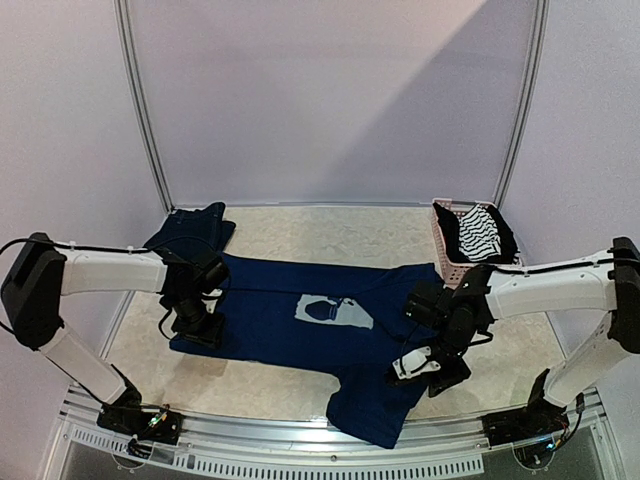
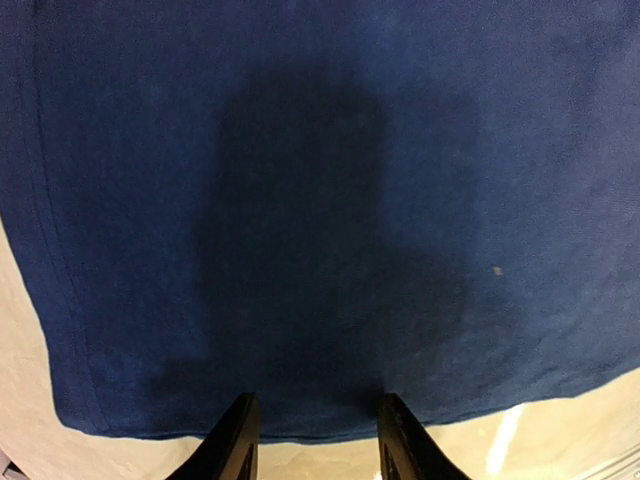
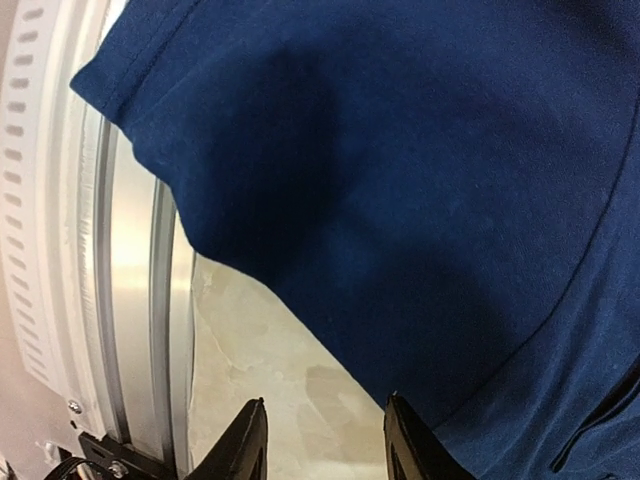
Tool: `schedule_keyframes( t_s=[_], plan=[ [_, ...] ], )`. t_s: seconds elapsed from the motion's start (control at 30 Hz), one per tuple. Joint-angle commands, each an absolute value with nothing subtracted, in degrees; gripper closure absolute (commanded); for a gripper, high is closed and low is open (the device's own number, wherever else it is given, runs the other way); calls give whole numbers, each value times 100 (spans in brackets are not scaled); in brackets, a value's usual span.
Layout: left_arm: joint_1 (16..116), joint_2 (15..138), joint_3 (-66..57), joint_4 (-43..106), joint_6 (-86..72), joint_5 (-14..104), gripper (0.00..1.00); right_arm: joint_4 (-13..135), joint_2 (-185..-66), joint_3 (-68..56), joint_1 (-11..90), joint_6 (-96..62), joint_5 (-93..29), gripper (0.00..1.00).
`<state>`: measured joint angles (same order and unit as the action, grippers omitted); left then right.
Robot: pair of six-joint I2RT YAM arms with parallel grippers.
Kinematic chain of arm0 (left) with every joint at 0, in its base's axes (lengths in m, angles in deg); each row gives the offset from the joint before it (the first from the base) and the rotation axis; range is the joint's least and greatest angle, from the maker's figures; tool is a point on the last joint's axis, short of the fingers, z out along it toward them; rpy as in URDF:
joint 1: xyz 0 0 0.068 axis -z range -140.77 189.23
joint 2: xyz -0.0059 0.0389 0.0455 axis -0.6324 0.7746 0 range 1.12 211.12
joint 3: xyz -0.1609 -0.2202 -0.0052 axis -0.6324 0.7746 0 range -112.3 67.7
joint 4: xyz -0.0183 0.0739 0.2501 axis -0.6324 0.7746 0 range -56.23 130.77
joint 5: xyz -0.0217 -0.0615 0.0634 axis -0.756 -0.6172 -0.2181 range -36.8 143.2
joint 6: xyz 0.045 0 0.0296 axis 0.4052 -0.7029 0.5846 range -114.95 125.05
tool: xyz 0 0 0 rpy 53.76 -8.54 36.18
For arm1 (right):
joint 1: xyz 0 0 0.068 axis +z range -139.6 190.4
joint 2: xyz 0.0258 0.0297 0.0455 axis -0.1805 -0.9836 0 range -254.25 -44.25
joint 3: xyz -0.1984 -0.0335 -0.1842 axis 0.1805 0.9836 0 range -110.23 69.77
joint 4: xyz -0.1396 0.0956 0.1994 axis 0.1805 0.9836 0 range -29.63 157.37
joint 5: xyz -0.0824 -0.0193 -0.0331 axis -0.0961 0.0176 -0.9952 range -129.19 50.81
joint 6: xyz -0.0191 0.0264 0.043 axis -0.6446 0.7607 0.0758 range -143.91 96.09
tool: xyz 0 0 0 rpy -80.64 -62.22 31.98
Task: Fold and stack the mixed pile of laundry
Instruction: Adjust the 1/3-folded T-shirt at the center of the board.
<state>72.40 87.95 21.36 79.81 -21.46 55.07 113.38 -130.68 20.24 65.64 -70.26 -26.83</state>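
The navy T-shirt (image 1: 300,310) lies spread flat across the table, its pale print (image 1: 335,312) facing up. One end of it reaches over the near rail. A dark denim piece (image 1: 190,232) lies folded at the back left. The striped piece (image 1: 480,235) sits in the pink basket. My left gripper (image 1: 197,330) hovers open over the shirt's left hem (image 2: 300,425), fingertips (image 2: 238,440) straddling the edge and nothing between them. My right gripper (image 3: 325,435) is open above bare table, beside the shirt's slanting edge (image 3: 330,330), with one finger (image 3: 410,440) at the cloth.
A pink perforated basket (image 1: 447,255) stands at the back right against the wall. A metal rail (image 3: 130,300) runs along the table's near edge, close to my right gripper. Flat white walls close in the back and sides.
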Motion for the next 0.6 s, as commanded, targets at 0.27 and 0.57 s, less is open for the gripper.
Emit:
schedule_keyframes(
  t_s=[0.27,0.57],
  plan=[
    [7404,8946,2701,7365,-2703,5514,64,10463,-13463,2496,7459,-7149,-3381,60],
    [7580,9010,2971,7236,-2942,5600,98,10355,-13465,2679,7474,-7129,-3673,100]
  ],
)
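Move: The T-shirt's near edge lies about 1 cm back of the left hand and 2 cm below; the hem corner is some 7 cm left, level with the hand, and the folded jeans 30 cm ahead, 14 cm left. The sleeve's edge lies roughly 2 cm left of the right hand, 3 cm below; the sleeve's near corner is 10 cm back and 9 cm left, the basket about 37 cm ahead and 18 cm right. Left sinks about 1 cm, right 2.5 cm while edging left; both close, pinching the T-shirt's near and sleeve edges. ##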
